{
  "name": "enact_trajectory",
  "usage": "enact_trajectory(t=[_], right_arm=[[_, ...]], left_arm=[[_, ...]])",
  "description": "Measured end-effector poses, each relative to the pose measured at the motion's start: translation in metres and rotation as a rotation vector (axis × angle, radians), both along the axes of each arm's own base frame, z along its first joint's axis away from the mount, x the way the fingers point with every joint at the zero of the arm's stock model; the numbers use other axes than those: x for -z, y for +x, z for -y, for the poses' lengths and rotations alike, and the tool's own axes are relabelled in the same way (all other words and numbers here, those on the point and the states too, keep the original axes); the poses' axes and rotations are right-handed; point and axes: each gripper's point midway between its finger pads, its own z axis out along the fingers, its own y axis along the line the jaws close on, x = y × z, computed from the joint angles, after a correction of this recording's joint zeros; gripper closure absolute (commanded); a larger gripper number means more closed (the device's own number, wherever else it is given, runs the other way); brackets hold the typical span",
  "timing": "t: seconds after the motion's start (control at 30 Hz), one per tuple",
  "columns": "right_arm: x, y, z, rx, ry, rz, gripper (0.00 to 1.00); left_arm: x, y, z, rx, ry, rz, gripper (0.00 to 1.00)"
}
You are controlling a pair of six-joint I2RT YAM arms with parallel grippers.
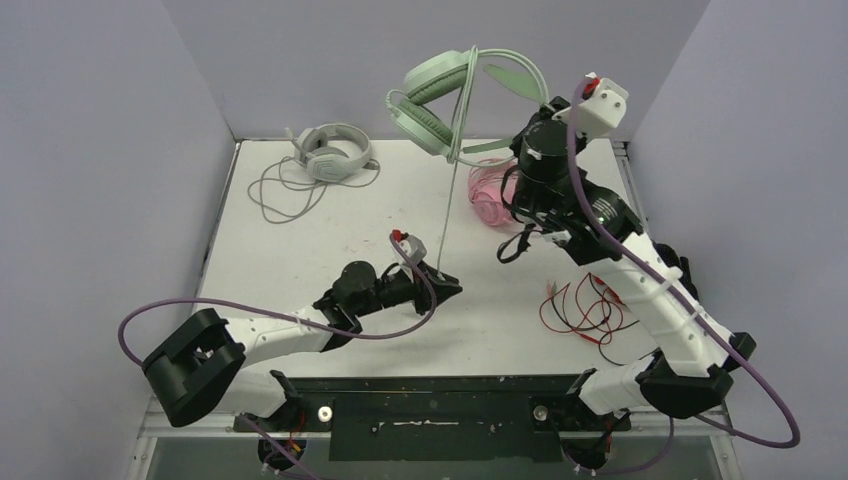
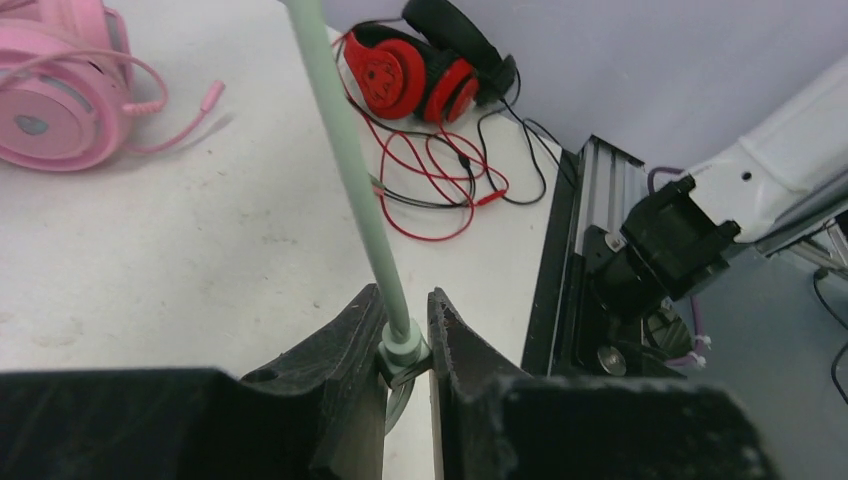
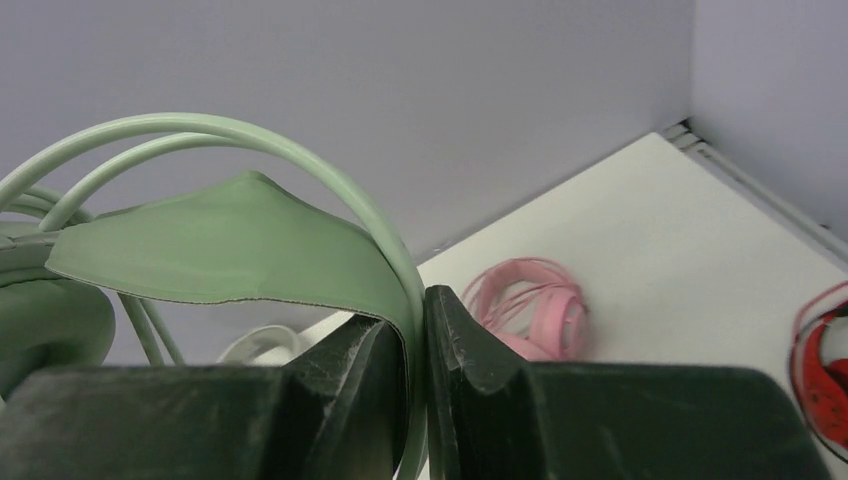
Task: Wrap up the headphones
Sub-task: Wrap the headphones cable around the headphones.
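Note:
The mint green headphones (image 1: 437, 95) hang in the air over the back of the table. My right gripper (image 3: 420, 300) is shut on their headband (image 3: 235, 235), with the padded strap pinched between the jaws. Their thin green cable (image 1: 449, 200) runs taut and straight down to my left gripper (image 1: 448, 284). That left gripper (image 2: 405, 300) is shut on the cable's plug end (image 2: 403, 345), low over the table's middle. The pale grey-white headphones (image 1: 335, 152) lie at the back left with their cable (image 1: 283, 192) loose. The pink headphones (image 2: 50, 100) lie at the back right, partly hidden behind the right arm in the top view.
Red-and-black headphones (image 2: 420, 70) lie at the right with a tangled red and black cable (image 1: 585, 310) spread near the right arm's base. Walls close the table's back and sides. A black rail (image 2: 560, 250) runs along the near edge.

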Motion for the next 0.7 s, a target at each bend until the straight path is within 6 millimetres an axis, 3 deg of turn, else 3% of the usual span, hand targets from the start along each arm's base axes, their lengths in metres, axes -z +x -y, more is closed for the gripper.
enact_trajectory(t=[0.17,0.37,0.53,0.7], right_arm=[[0.034,0.030,0.016,0.165,-0.167,-0.096,1.00],[0.089,0.056,0.042,0.272,-0.359,-0.255,1.00],[0.155,0.060,0.047,0.248,-0.501,-0.409,1.00],[0.237,0.043,0.036,0.103,-0.658,-0.601,1.00]], left_arm=[[0.009,-0.027,0.010,0.033,0.092,0.012,1.00],[0.004,-0.029,0.002,-0.018,0.219,0.064,1.00],[-0.021,-0.019,-0.017,-0.101,0.310,0.145,1.00],[-0.043,-0.005,-0.041,-0.190,0.406,0.237,1.00]])
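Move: The right hand grips the green headphones' headband; their middle lies about 11 cm to its left and 2 cm farther out, level with it. The cable end it nears, held in the left fingers, is some 12 cm back, 13 cm left and 29 cm below. The pink headphones lie roughly 20 cm ahead, 46 cm down. From the left hand, the green headphones' middle is about 14 cm ahead, 2 cm right and 29 cm up. Still pinching the headband, the right hand lowers the green headphones some 25 cm, faster as it goes, towards the left hand's level, swinging a little forward and right; its fingers tip down and its left side rolls down, each roughly 35 degrees. The left hand keeps its pinch on the cable end, draws back about 3 cm, then returns forward, rising and going left about 4 cm with its fingertips tipping down. ##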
